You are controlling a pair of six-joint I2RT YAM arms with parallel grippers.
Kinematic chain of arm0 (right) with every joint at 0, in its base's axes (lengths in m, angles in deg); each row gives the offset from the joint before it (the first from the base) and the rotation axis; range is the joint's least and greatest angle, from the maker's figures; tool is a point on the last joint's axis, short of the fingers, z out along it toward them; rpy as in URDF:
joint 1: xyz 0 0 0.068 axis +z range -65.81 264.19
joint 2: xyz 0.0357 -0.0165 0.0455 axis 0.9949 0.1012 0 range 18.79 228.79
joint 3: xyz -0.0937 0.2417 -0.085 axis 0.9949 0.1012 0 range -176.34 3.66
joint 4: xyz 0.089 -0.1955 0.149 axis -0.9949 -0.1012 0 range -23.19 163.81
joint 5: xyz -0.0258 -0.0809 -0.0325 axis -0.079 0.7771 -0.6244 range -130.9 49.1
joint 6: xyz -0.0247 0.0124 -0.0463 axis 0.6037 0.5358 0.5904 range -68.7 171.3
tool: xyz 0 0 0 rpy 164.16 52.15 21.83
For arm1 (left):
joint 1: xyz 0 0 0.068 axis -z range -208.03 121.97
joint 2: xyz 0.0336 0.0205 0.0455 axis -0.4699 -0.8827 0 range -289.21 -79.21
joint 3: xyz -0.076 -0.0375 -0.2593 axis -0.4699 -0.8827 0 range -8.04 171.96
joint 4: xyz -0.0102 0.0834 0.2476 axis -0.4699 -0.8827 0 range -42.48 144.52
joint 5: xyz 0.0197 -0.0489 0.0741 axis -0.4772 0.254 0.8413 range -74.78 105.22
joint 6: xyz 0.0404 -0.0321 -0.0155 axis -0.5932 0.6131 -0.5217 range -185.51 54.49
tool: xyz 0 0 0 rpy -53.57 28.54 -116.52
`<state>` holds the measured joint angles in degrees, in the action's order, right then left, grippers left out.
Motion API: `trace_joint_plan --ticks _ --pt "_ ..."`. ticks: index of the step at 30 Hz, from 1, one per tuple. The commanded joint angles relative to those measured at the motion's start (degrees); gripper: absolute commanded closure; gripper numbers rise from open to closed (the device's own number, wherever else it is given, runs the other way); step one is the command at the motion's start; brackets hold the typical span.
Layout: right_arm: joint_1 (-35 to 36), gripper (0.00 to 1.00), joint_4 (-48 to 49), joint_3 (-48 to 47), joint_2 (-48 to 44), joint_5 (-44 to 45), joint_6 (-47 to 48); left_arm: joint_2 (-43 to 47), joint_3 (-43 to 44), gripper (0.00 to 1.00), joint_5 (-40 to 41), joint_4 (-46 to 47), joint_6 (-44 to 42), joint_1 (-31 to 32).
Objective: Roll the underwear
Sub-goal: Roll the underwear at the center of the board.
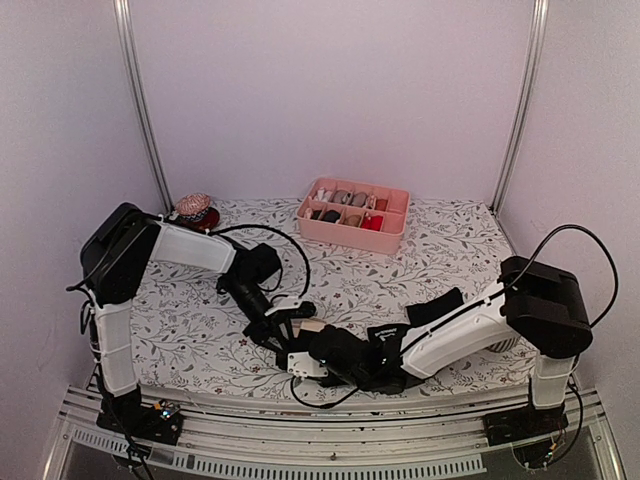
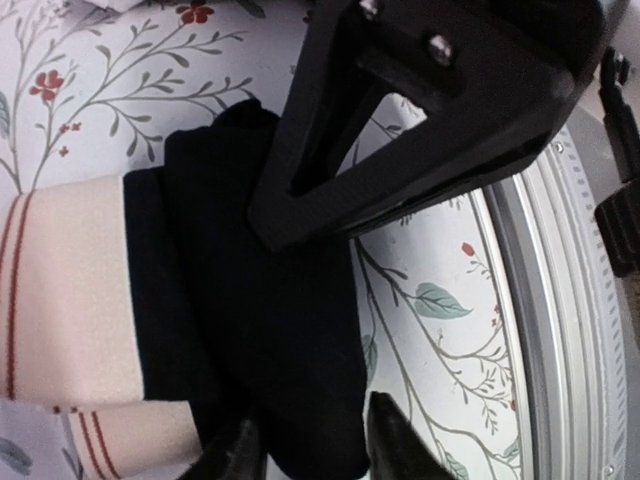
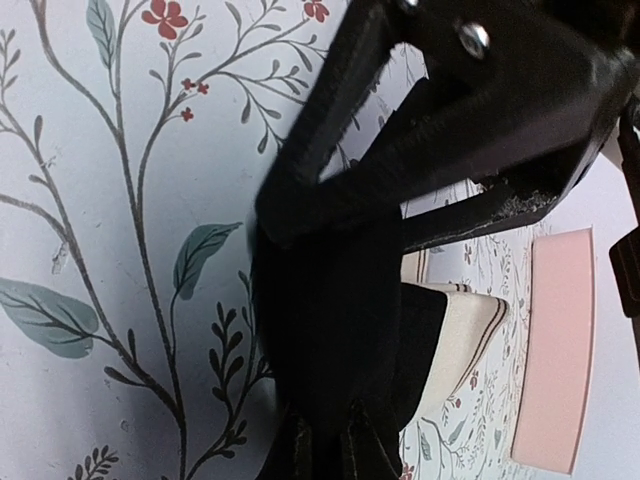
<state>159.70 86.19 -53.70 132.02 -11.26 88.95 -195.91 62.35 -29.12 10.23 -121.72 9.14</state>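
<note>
One pair of underwear [image 2: 250,300] lies near the table's front edge. It is black with a wide beige waistband [image 1: 312,326] that has red stripes. My left gripper [image 2: 315,455] is open, and a fold of the black fabric lies loosely between its fingers [image 2: 400,440]. My right gripper [image 3: 330,450] reaches in from the opposite side and is shut on the black fabric [image 3: 330,320]. The two grippers meet over the garment in the top view, the left gripper [image 1: 285,325] just left of the right gripper [image 1: 320,350]. Other underwear with a black waistband shows.
A pink divided tray [image 1: 353,215] with small fabric bundles stands at the back centre. A red and pink bundle [image 1: 193,209] sits at the back left. The metal rail of the table's front edge [image 2: 560,330] runs close beside the underwear.
</note>
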Motion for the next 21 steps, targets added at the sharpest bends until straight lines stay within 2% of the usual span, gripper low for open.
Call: trace_joint_plan --ticks 1,4,9,14,17,21 --pt "-1.06 0.96 -6.03 -2.98 1.23 -5.52 -3.94 1.27 -1.81 0.55 4.37 0.69 0.94 -0.81" --pt "-1.98 0.96 -10.7 -5.4 1.74 -8.44 -6.91 6.37 -4.65 0.32 6.22 5.84 2.63 -1.56" --pt "-4.13 0.96 -17.62 -8.99 2.79 -15.83 -11.65 16.91 -12.05 0.11 8.61 17.92 5.04 -3.4" --pt "-7.14 0.96 -24.02 -11.54 4.32 -24.25 -15.68 26.85 -22.06 0.05 11.69 32.26 4.93 -4.35" --pt "-9.43 0.95 -27.63 -15.29 4.76 -31.63 -18.02 29.93 -27.27 0.05 12.91 38.38 3.15 -4.32" --pt "-12.11 0.94 -32.26 -18.97 4.97 -40.28 -21.64 32.44 -32.17 0.12 14.29 45.15 0.03 -4.21"
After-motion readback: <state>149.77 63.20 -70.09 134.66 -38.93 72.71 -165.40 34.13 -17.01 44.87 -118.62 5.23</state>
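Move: The folded underwear lies between the hands, its middle about 3 cm to the left hand's right and 2 cm ahead, at about finger height. From the right hand it is some 3 cm left, 2 cm ahead and 1 cm lower. The lettered black garment lies about 26 cm to the right of the right hand and 2 cm ahead. The pink organizer stands roughly 33 cm ahead of that hand and 12 cm right. Up by about 6 cm, and some 4 cm each forward and left, the left hand comes away from the underwear's left end, its already parting fingers opening wide and swinging from back-slanted to nearly straight down. Meanwhile the right hand keeps its pinch on the right end, easing about 2 cm left and a little forward at the same height while its fingers tip some 30 degrees steeper. ##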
